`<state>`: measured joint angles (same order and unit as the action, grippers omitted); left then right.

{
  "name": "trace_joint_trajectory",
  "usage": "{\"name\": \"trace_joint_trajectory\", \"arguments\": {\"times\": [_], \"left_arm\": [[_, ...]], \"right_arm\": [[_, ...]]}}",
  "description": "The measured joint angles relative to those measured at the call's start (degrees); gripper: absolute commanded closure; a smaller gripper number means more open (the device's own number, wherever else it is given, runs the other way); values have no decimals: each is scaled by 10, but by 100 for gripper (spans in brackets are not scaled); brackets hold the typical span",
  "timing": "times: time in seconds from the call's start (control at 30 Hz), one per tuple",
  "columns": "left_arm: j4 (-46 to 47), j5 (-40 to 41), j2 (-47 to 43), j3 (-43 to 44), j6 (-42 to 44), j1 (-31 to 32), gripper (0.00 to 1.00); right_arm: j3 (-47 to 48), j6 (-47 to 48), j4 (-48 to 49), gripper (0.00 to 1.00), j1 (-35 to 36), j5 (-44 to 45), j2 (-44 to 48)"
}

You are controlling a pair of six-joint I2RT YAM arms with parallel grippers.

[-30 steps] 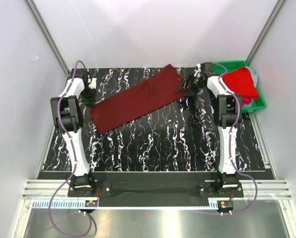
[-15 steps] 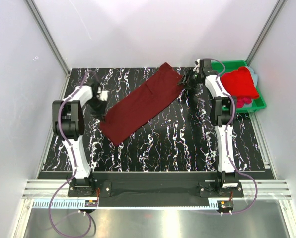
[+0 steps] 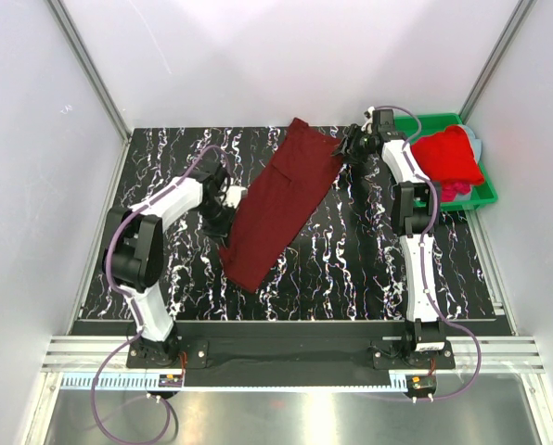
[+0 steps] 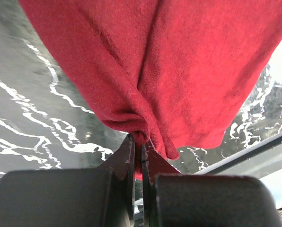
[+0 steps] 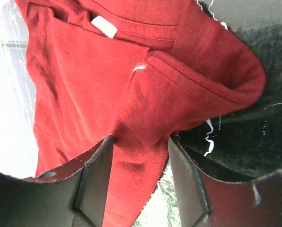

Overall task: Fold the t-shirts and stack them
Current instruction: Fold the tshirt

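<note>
A dark maroon t-shirt (image 3: 281,199), folded into a long strip, lies slanted across the black marbled table (image 3: 351,269). My left gripper (image 3: 226,215) is shut on the strip's left edge near its lower end; in the left wrist view the cloth (image 4: 179,71) bunches into the closed jaws of the left gripper (image 4: 141,142). My right gripper (image 3: 348,150) stands at the collar end, open. Its fingers (image 5: 96,175) straddle a fold of the shirt (image 5: 84,85) below the white neck label (image 5: 104,26). A bright red t-shirt (image 3: 448,156) lies heaped on the green bin.
The green bin (image 3: 487,195) stands at the back right corner with a bit of pink cloth (image 3: 462,188) under the red one. White walls close in the table on three sides. The arm bases sit at the near edge.
My left gripper has swung the shirt's lower end rightwards and towards me, turning the strip from nearly crosswise to steeply slanted. The collar end stayed by the right gripper, which barely moved.
</note>
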<state>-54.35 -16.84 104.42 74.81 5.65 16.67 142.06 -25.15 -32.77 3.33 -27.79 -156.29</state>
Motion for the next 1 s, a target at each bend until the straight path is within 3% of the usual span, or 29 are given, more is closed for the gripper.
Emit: {"name": "trace_joint_trajectory", "arguments": {"times": [0.23, 0.47, 1.0], "left_arm": [[5, -22, -34, -51, -6, 27, 100], [7, -47, -72, -90, -17, 44, 100], [27, -87, -73, -94, -56, 58, 99]], "right_arm": [[-9, 33, -19, 38, 1, 48, 18], [-90, 58, -64, 39, 3, 93, 87], [-128, 4, -36, 40, 96, -23, 129]]}}
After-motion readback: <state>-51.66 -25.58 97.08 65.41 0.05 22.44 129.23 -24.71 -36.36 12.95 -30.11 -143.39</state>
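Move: The folded t-shirt's near end hangs from the left hand's closed fingers; its near corner lies about 16 cm back and 11 cm to the right, roughly 5 cm lower. The shirt's middle is some 15 cm ahead and 26 cm right of that hand. From the right hand, at the shirt's far right edge, the middle lies about 19 cm back and 18 cm left, and the far left corner 12 cm ahead and 16 cm left. The shirt's near end stays pinched in the left hand, which draws it about 6 cm back and 4 cm right, slowing midway and rolling slightly. At the far right edge the half-open right hand first slips a little back and right, then lifts off the cloth and crosses leftward over the shirt, ending about 10 cm left, 8 cm back and 5 cm higher, fingers still apart. ##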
